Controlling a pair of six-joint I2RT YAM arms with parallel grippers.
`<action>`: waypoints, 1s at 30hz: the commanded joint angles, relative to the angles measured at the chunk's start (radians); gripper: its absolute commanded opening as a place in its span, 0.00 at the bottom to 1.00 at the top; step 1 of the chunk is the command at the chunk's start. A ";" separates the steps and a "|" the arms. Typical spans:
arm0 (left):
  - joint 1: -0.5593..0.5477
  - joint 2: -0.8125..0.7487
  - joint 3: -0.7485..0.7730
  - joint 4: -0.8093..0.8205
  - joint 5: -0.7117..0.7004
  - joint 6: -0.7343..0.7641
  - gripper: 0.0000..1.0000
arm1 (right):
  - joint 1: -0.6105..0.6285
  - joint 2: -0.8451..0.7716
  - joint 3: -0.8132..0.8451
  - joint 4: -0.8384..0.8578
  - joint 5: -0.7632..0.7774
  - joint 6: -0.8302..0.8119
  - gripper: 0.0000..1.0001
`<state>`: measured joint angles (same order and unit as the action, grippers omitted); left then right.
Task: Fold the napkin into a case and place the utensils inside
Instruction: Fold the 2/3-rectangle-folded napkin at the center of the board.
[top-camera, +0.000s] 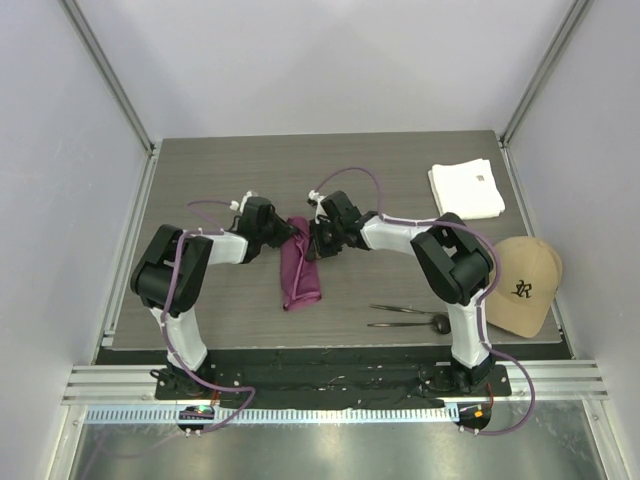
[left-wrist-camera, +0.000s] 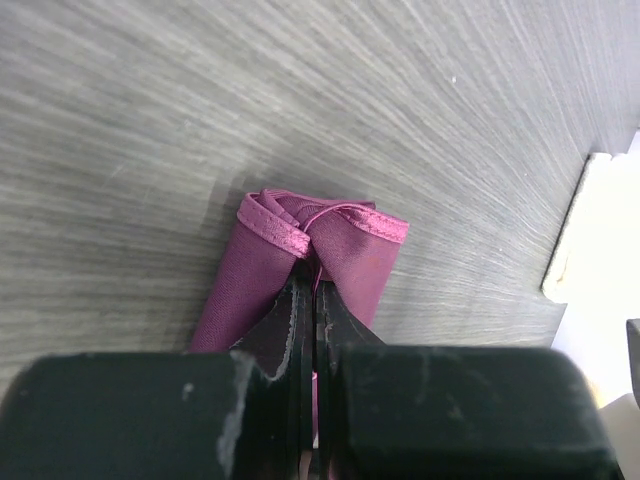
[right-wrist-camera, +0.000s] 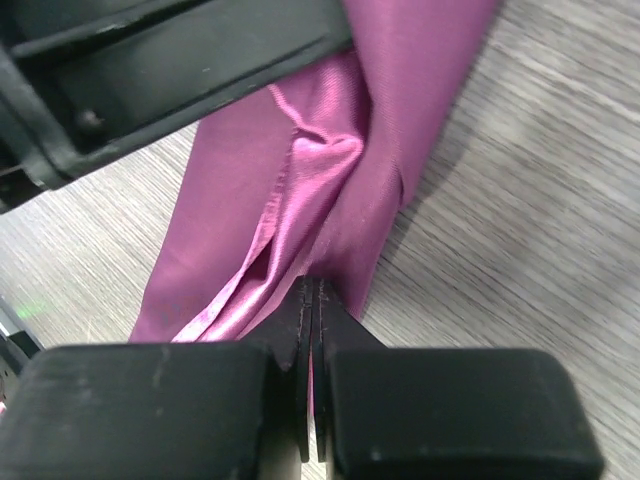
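The magenta-purple napkin (top-camera: 301, 272) lies mid-table as a long narrow folded strip. Its far end is bunched between both arms. My left gripper (top-camera: 291, 236) is shut on the napkin's folded top end (left-wrist-camera: 345, 245), with a sliver of cloth between its fingertips (left-wrist-camera: 300, 300). From the other side, my right gripper (top-camera: 313, 244) is shut on a fold of the napkin (right-wrist-camera: 300, 200), and its fingertips (right-wrist-camera: 300, 305) pinch the cloth. The two dark utensils (top-camera: 400, 315) lie side by side near the front edge. The spoon's round black head (top-camera: 438, 322) points right.
A folded white cloth (top-camera: 467, 190) sits at the back right corner. A tan cap (top-camera: 522, 285) rests at the table's right edge, close to the utensils. The left gripper's black body (right-wrist-camera: 150, 60) fills the top left of the right wrist view.
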<state>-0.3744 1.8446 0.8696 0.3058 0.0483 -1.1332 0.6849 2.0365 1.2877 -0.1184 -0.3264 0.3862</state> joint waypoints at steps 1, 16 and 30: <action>-0.004 0.034 0.005 0.076 -0.030 0.042 0.00 | 0.018 0.034 -0.033 -0.018 -0.034 -0.046 0.01; -0.014 0.081 -0.047 0.205 -0.034 0.056 0.00 | -0.004 -0.045 0.096 -0.153 0.107 -0.084 0.09; -0.015 0.084 -0.064 0.219 -0.028 0.053 0.00 | -0.041 0.048 0.311 -0.170 0.257 -0.262 0.32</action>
<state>-0.3885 1.9041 0.8253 0.5327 0.0536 -1.1099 0.6350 2.0613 1.5249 -0.2947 -0.0944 0.1879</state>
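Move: The right gripper's shut tips are at the folded napkin's right edge; the napkin's middle lies about 2 cm to their left, 1 cm back and 1 cm below, and its far end some 10 cm ahead and 2 cm left. The utensils lie roughly 14 cm back and 22 cm right. From the left gripper, shut on the seam near the far end, the napkin's middle is about 8 cm back and 1 cm right, slightly below, the far end 4 cm ahead. Nudge the right gripper's shut tips nearly 2 cm left and back against the napkin's right edge, then reverse, lift clear and run about 9 cm forward, rising 4 cm and edging right, towards the far right corner, opening the fingers about a third and tilting the wrist. Keep the left tips shut on the seam, easing forward and right 1 to 2 cm. ##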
